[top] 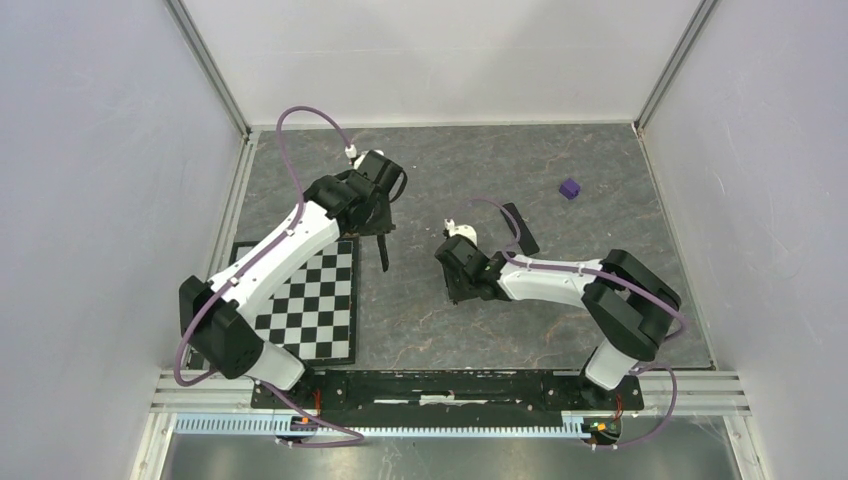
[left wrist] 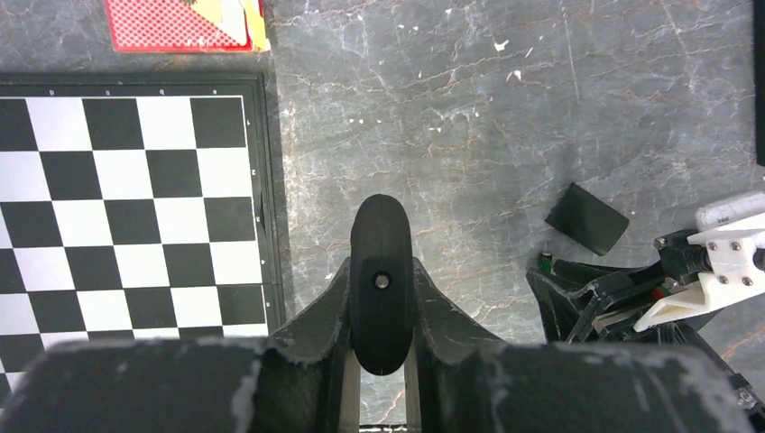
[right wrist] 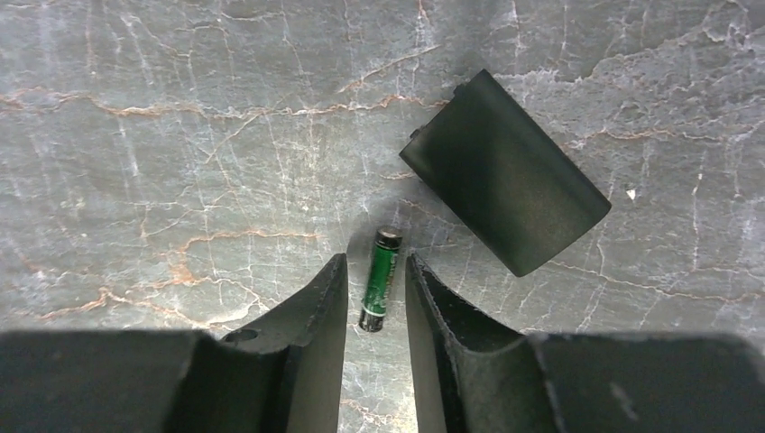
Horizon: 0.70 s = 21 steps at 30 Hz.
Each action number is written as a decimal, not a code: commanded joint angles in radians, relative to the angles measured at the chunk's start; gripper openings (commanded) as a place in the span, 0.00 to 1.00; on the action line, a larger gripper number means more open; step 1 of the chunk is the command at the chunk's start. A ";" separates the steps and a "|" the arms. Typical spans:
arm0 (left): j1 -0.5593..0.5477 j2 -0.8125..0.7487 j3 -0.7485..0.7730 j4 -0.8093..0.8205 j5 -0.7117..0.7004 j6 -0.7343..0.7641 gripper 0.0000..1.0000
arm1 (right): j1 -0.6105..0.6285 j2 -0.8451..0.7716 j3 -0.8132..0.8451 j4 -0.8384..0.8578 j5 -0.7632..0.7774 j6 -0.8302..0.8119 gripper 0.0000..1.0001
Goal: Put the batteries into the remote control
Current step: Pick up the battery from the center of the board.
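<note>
My left gripper is shut on the remote control, a slim black bar seen end-on between the fingers; from above it hangs down from the gripper. One battery, green and black, lies flat on the stone table. My right gripper stands open astride it, with a gap on each side. The small black battery cover lies just beyond and to the right of it, loose on the table. In the top view the right gripper points down at the table's middle.
A second black bar remote lies behind the right arm. A purple cube sits at the back right. A checkerboard mat covers the left front, with a red card past it. White walls enclose the table.
</note>
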 commanded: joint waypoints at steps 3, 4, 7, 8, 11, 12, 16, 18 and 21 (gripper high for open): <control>0.053 -0.085 -0.071 0.102 0.086 0.073 0.02 | 0.066 0.089 0.079 -0.219 0.140 0.056 0.34; 0.059 -0.094 -0.084 0.117 0.094 0.076 0.02 | 0.073 0.097 0.084 -0.233 0.155 0.062 0.33; 0.085 -0.122 -0.115 0.149 0.128 0.078 0.02 | 0.081 0.110 0.089 -0.252 0.172 0.073 0.25; 0.092 -0.130 -0.125 0.160 0.137 0.078 0.02 | 0.082 0.112 0.090 -0.255 0.174 0.074 0.22; 0.110 -0.153 -0.150 0.195 0.170 0.086 0.02 | 0.083 0.110 0.088 -0.256 0.173 0.073 0.09; 0.116 -0.157 -0.156 0.209 0.192 0.089 0.02 | 0.083 0.106 0.087 -0.255 0.172 0.071 0.04; 0.148 -0.173 -0.213 0.291 0.323 0.107 0.02 | 0.082 0.061 0.087 -0.243 0.189 0.036 0.00; 0.173 -0.177 -0.253 0.361 0.438 0.120 0.02 | 0.079 0.004 0.085 -0.207 0.208 -0.012 0.00; 0.222 -0.178 -0.337 0.526 0.657 0.137 0.02 | 0.070 -0.095 0.080 -0.152 0.207 -0.094 0.00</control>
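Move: The last battery lies practically at my right fingertips, between the open fingers and only about 1 cm below the hand point. The battery cover lies some 5 cm ahead of my right hand and 2 cm to its right; the black remote on the table is about 13 cm ahead and 12 cm to the right. From my left hand, which holds the other remote, the battery is roughly 12 cm to the right, 8 cm back and 18 cm lower. I ease my right hand barely down and back over the battery, tilt it so the fingertips swing some 10 degrees to the right, and shut the fingers from about a third open to pinch the battery across its sides; then I start off to the right, about 1 cm, rising slightly. My left hand keeps the remote, drifts left and back again, sinks about 1 cm and tips the remote's lower end towards my right hand. ##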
